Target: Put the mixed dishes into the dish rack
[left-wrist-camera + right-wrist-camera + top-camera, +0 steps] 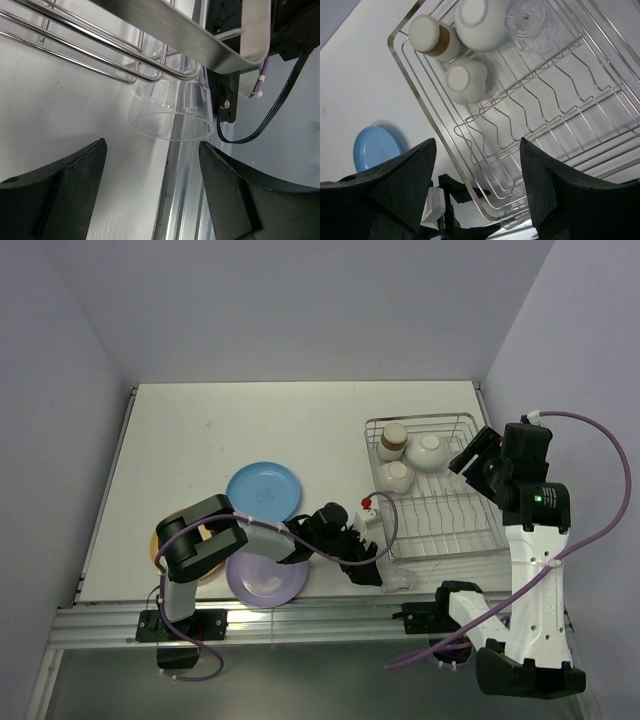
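The silver wire dish rack (450, 515) stands at the right. Upside down in its far end are a brown cup (431, 36), a white bowl (480, 22), a small bowl (465, 80) and a clear glass (530, 20). A second clear glass (172, 112) lies on its side by the rack's near rim (165, 30), mouth toward my left gripper (152, 150), which is open just short of it. My right gripper (477, 150) hangs open and empty above the rack. On the table lie a blue plate (263, 490), a purple plate (266, 578) and an orange-yellow plate (160, 552), half hidden under the left arm.
The lying glass is close to the table's near metal edge (185, 200). The right arm's base and cables (260, 100) stand just to the right of it. Grey walls close in the table at the back and both sides.
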You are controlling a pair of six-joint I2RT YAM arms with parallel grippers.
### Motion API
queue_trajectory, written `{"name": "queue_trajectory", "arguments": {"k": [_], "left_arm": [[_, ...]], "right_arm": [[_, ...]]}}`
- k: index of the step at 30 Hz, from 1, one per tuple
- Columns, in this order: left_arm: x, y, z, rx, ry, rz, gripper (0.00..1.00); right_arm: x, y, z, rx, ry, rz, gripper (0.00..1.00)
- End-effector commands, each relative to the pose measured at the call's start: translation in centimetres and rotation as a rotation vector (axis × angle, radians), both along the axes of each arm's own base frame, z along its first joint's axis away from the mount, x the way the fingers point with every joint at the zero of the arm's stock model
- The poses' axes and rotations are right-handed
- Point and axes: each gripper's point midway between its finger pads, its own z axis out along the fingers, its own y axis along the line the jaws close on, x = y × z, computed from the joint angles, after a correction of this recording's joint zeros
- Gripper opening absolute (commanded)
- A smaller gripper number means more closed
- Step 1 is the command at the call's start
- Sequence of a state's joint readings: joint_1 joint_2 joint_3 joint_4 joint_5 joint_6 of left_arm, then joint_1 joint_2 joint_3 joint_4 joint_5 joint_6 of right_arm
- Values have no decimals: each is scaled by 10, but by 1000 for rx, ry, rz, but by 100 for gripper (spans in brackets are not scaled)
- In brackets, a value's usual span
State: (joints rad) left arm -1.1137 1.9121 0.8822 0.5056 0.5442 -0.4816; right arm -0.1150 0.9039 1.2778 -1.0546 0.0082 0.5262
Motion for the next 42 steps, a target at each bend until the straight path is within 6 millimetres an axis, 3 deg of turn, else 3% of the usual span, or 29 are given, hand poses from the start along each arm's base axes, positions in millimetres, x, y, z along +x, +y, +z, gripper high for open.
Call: {"name": "queue_trajectory", "arguments": {"k": [1,12,27,30,35,40,42], "left_arm": [[-7,8,-5,-9,-27,-20,81],[-9,-11,13,-231,-27,1,82],[3,-43,-1,-300,-23,0,79],[1,-46,-2,-323,4,2,73],[-6,-50,1,-368,41,32,45],[-13,-61,3,-394,51,25,35],[-17,-64,7,-410,78,14,23]], "right_arm": [[-6,-1,14,-25,-41,6,75],[-13,-1,20,-41,-35,14,75],[-6,-1,27,-72,-13,35,75],[-3,-1,29,-76,-15,40,75],[-1,-1,33,-84,-20,43,75],[-3,-1,28,-88,-6,43,75],[-5,-1,25,-88,2,43,75]]}}
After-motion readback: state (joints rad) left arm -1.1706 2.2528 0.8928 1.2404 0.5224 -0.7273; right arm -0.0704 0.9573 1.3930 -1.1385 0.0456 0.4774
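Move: The drinking glass lies on its side about 4 cm to the left gripper's right, maybe 1 cm back and 2 cm lower, its mouth towards the open fingers. The dish rack's middle is some 19 cm ahead and 12 cm to the right, and the purple plate is about 24 cm to the left and 2 cm ahead. From the waiting right gripper, the glass is roughly 13 cm back, 11 cm to the left and 26 cm below. Bring the left gripper about 5 cm to the right, low along the near edge of the dish rack and in at the glass's mouth, while tilting the fingers up some 20 degrees until they point nearly level. Near the end of the reach, close the fingers most of the way at the glass's rim, easing about 2 cm back and 1 cm down. ##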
